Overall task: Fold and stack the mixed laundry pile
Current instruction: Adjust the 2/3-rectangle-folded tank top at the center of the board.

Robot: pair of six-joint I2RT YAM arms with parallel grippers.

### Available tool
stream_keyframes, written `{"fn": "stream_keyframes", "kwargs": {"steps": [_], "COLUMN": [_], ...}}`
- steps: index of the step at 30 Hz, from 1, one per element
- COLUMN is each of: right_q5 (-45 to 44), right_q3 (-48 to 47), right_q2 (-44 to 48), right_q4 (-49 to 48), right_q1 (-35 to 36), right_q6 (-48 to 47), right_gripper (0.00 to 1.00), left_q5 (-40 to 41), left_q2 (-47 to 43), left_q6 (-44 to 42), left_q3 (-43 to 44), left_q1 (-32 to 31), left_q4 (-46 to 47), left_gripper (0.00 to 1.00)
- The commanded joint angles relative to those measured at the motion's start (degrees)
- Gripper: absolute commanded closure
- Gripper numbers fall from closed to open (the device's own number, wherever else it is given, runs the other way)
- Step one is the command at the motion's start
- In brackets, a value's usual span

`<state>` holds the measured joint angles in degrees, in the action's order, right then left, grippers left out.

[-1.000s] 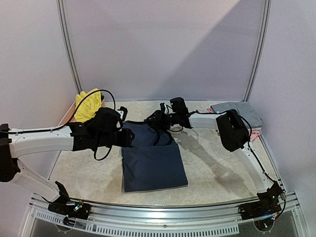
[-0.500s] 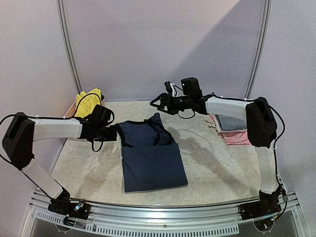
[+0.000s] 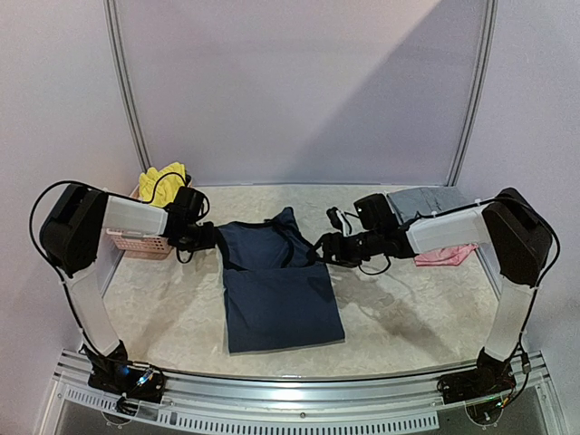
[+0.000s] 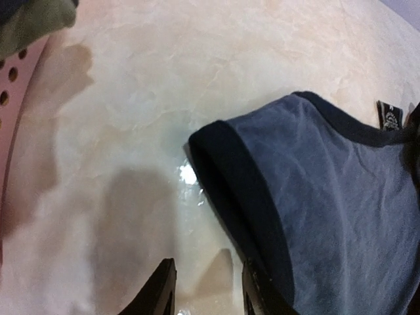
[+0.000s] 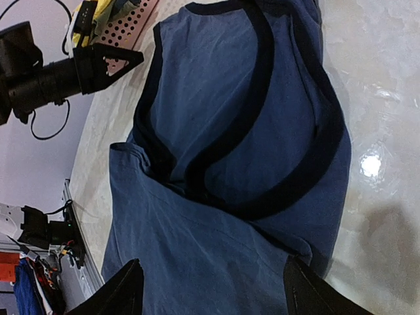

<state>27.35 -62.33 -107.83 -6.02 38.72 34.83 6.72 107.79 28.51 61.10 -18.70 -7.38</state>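
The navy blue top [image 3: 281,290] lies flat mid-table, its lower half folded up over the body. My left gripper [image 3: 211,238] sits low at the top's left shoulder. In the left wrist view that gripper [image 4: 209,296] is open over bare table, one finger beside the dark hem of the top [image 4: 341,197]. My right gripper [image 3: 323,249] is at the top's right edge. The right wrist view shows it [image 5: 213,295] wide open just above the top [image 5: 230,131]. A yellow garment [image 3: 163,181] sits in the basket. Folded grey trousers [image 3: 426,199] and a pink piece [image 3: 444,257] lie at the right.
A pink lattice basket [image 3: 136,243] stands at the left wall, partly under my left arm, and shows in the left wrist view as a pink rim [image 4: 6,98]. Walls close in the table at the back and sides. A metal rail [image 3: 290,403] runs along the near edge.
My right arm came from the back of the table to the top's right edge, its jaws wider. My left arm pulled back to the top's left shoulder, its jaws narrowing a little.
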Motion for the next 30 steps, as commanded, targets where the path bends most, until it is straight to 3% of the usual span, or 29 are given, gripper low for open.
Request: {"fn": "stream_keyframes", "kwargs": {"steps": [1,11,18,24,30], "right_q5": [-2.99,-6.42,-8.07,-9.06,-9.11], "right_q3": [4.12,12.52,14.61,15.43,16.06], "right_q2": [5.57,13.73,17.16,17.30,17.04], "right_q4": [-2.14,-0.81,0.32,0.00,-0.29], "right_q1": [1.30,2.16,2.53,2.90,3.02], "right_q6": [-1.67,-2.11,-2.57,-2.59,-2.53], "right_gripper": [0.26,0.26,0.26,0.26,0.26], "left_q5": [-3.63,-4.17,-4.17,3.29,12.69], "left_q2": [4.46,10.95,11.31,11.15,17.92], "left_q6": [-0.22,0.62,0.99,-0.69,-1.69], "left_q3": [4.74,11.73,14.27,20.96,34.00], "left_q1": [1.16,1.48,1.20,-2.50,-8.05], "left_q4": [2.34,0.98,-0.48,-8.47,-21.92], "left_gripper": [0.66,0.82,0.99,1.00,0.96]}}
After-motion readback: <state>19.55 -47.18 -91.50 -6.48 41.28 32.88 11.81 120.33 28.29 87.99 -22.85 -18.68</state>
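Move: The tank top's left strap corner lies about 5 cm ahead of the left gripper, 2 cm to its right and 2 cm lower. From that gripper the folded lower panel has its middle some 18 cm back and 17 cm right, the right strap peak is about 5 cm ahead and 20 cm right, and the laundry basket stands roughly 17 cm left and 4 cm ahead. From the right gripper the left strap corner is about 27 cm left, 10 cm ahead and 8 cm below. Bring the left gripper about 5 cm forward, drifting right and slightly down onto the tank top's left strap corner, shutting the half-open fingers on the way to pinch the cloth. Then lift it about 5 cm, carrying it on forward and to the right. Meanwhile draw the open right gripper some 5 cm back and 4 cm right, away from the strap corner. ##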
